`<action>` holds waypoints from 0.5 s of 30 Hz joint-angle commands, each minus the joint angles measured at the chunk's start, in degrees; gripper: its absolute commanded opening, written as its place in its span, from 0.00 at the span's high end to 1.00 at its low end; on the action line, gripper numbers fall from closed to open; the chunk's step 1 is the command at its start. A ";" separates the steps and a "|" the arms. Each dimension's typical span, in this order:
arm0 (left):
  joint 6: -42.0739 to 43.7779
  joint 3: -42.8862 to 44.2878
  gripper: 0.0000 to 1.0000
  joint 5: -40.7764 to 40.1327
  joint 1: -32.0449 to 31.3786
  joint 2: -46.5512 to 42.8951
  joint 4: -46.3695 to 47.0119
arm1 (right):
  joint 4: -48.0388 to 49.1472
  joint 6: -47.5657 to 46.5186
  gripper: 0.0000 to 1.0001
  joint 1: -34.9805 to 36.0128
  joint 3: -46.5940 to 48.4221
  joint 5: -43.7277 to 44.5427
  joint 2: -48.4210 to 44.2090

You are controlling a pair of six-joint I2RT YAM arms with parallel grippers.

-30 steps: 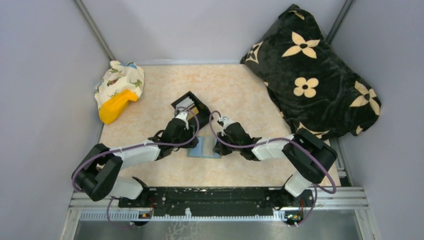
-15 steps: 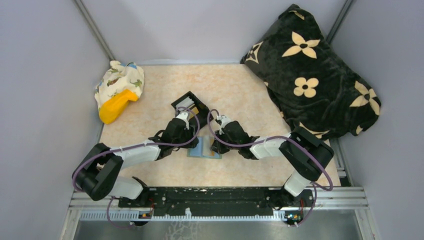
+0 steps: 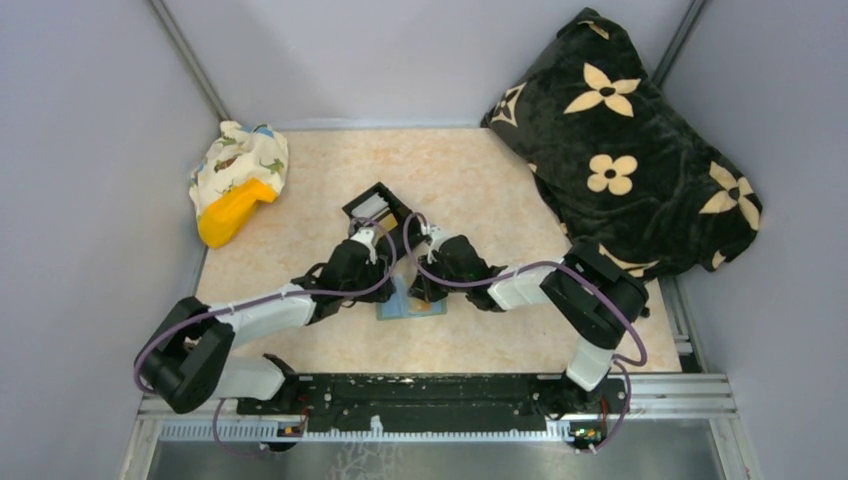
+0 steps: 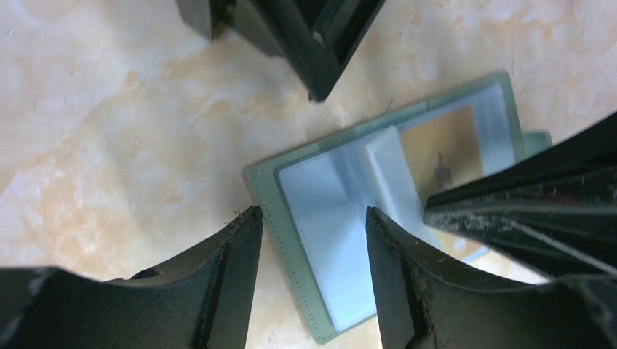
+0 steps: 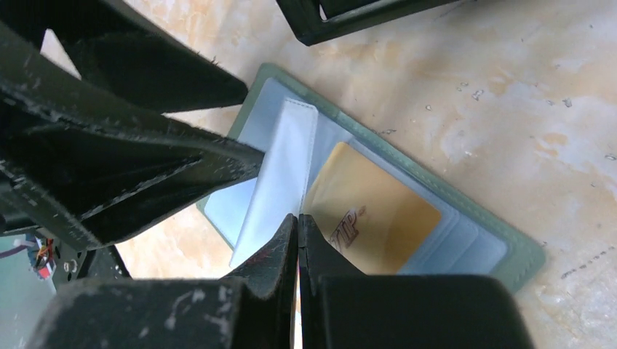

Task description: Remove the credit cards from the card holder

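The sage-green card holder (image 3: 408, 303) lies open on the table between both grippers. A tan-gold credit card (image 5: 371, 211) with reddish lettering lies on its right inner panel, and it also shows in the left wrist view (image 4: 444, 149). A pale blue-grey inner flap (image 5: 280, 171) stands up at the fold. My right gripper (image 5: 298, 217) is shut, its tips touching down where the flap meets the gold card's edge; nothing shows between its jaws. My left gripper (image 4: 313, 212) is open, its fingers straddling the holder's left panel (image 4: 327, 240) at its outer edge.
A black plastic box (image 3: 380, 210) lies just behind the holder, close to both grippers. A black flowered blanket (image 3: 620, 150) fills the back right. A printed cloth with a yellow object (image 3: 238, 180) sits at the back left. Grey walls close in both sides.
The right arm has swung left, bringing its shut gripper in over the holder's middle. The left arm has shifted outward slightly; its jaws stay equally wide.
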 commanded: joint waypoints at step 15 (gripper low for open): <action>-2.67 1.81 0.40 -2.93 -0.65 -16.77 -14.64 | 2.34 -0.17 1.00 2.63 4.69 -1.57 1.46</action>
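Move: The holder's white middle flap, standing up, is right in front of my shut right fingertips, about 1 cm to their left. The gold card in the holder's right half lies about 2 cm to their right, 1 cm ahead and just below. From my open left fingers the flap is some 4 cm right and 1 cm back, the card about 7 cm right and level. The black box's middle lies about 15 cm straight ahead of my left hand. I draw my left hand up off the holder, fingers still about half open: first a short way back and left, then about 5 cm up, clear of the white flap. Meanwhile I keep my right fingers shut against the flap's gold-card side and ease them slowly leftward, a bit over 1 cm, towards the blue pocket. ##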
